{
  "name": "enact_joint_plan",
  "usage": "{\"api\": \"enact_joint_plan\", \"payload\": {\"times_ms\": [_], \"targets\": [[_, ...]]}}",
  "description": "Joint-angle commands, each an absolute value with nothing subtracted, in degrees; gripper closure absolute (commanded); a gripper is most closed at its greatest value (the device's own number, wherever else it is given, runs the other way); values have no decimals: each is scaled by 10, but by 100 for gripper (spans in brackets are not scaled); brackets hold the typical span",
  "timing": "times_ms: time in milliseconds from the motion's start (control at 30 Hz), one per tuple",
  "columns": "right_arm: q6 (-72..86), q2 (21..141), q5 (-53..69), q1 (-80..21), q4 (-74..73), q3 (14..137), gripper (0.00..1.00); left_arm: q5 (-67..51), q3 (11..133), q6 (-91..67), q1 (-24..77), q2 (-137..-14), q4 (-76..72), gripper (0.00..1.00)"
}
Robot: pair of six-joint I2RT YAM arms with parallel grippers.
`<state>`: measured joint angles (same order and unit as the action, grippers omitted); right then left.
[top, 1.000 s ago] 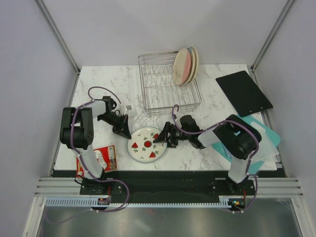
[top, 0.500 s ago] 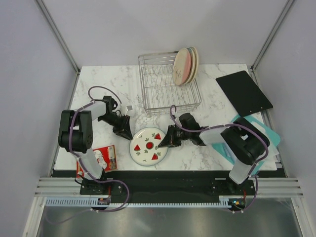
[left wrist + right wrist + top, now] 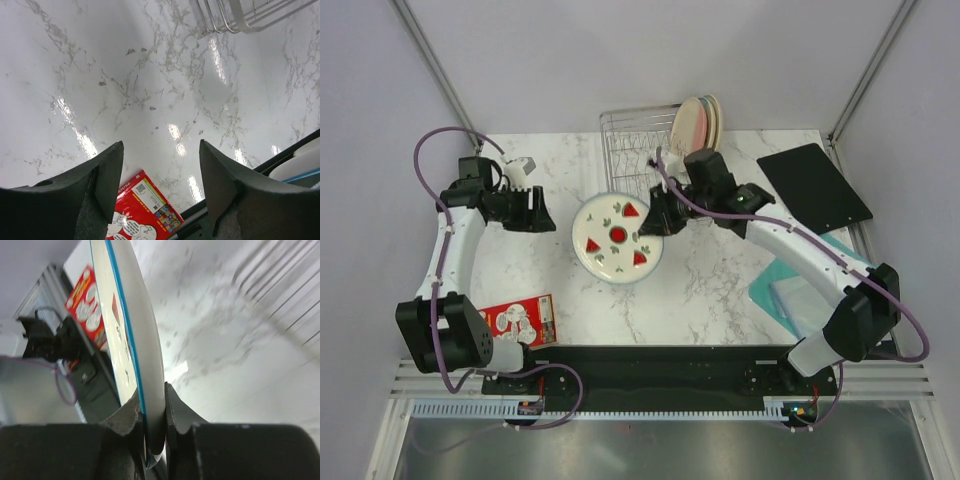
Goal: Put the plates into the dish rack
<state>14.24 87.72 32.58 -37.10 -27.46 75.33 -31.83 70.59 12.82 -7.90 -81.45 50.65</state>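
Observation:
My right gripper (image 3: 655, 217) is shut on the right rim of the small white plate with red fruit marks (image 3: 615, 240) and holds it lifted in the air, just in front of the dish rack (image 3: 638, 165). In the right wrist view the plate (image 3: 131, 330) stands edge-on between my fingers (image 3: 177, 412). Three cream plates (image 3: 696, 130) stand upright in the rack's right end. My left gripper (image 3: 542, 212) is open and empty, raised over the left of the table. A corner of the rack (image 3: 235, 15) shows in the left wrist view.
A flat red-and-white packet (image 3: 518, 320) lies at the near left edge, also in the left wrist view (image 3: 142, 212). A black board (image 3: 813, 187) lies at the far right. A teal and clear sheet (image 3: 800, 295) lies at the near right.
My right gripper has lifted the small plate off the table and carried it up toward the rack. My left arm has let go of the plate and drawn back to the far left.

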Motion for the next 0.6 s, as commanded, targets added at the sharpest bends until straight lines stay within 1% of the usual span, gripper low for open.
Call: {"api": "enact_joint_plan", "payload": {"times_ms": [0, 33, 67, 100, 133, 167, 233, 300, 467, 567], "targets": [[61, 844, 182, -367, -226, 929, 100, -294, 733, 83, -71, -804, 507, 31], [68, 849, 119, -367, -197, 940, 100, -281, 733, 70, -69, -809, 504, 31], [75, 852, 8, -368, -166, 951, 100, -234, 731, 54, -69, -811, 498, 30], [74, 871, -53, -370, -116, 959, 100, -209, 726, 28, -69, -810, 491, 25], [64, 885, -109, -373, -101, 988, 100, -189, 718, 24, -69, -804, 478, 1], [54, 900, -188, -374, -85, 1003, 100, -156, 713, 22, -69, -801, 472, 0], [7, 940, -240, -374, -39, 1035, 100, -128, 699, 16, -69, -790, 456, 0], [4, 977, -317, -374, -5, 1054, 100, -99, 690, 7, -69, -786, 448, 0], [-52, 1028, -380, -374, 25, 1092, 100, -28, 679, 6, -69, -780, 433, 0], [-55, 1052, -384, -362, 21, 1101, 100, -6, 677, -16, -69, -786, 432, 0]]}}
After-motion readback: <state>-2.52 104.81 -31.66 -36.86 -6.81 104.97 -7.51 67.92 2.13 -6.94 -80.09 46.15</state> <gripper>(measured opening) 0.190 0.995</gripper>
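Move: Beyond the right hand, which already holds the melon plate by its rim, the free slot beside the stored plates lies about 26 cm ahead, 6 cm to its right and some 10 cm lower. The pink plate stands some 4 cm right of that slot; the dish rack's middle is about 18 cm ahead of the hand, 3 cm right and 16 cm down. From the left hand the slot is roughly 21 cm ahead and 29 cm right, 8 cm lower. Carrying the melon plate towards the rack slot, the right hand sweeps fast about 24 cm forward and drifts 7 cm right, rising some 19 cm before starting down again; it swings clockwise until the fingers point forward, nearly level, and keeps its pinch. The left hand backs off 6 cm to its left, turning counter-clockwise and opening wide. ##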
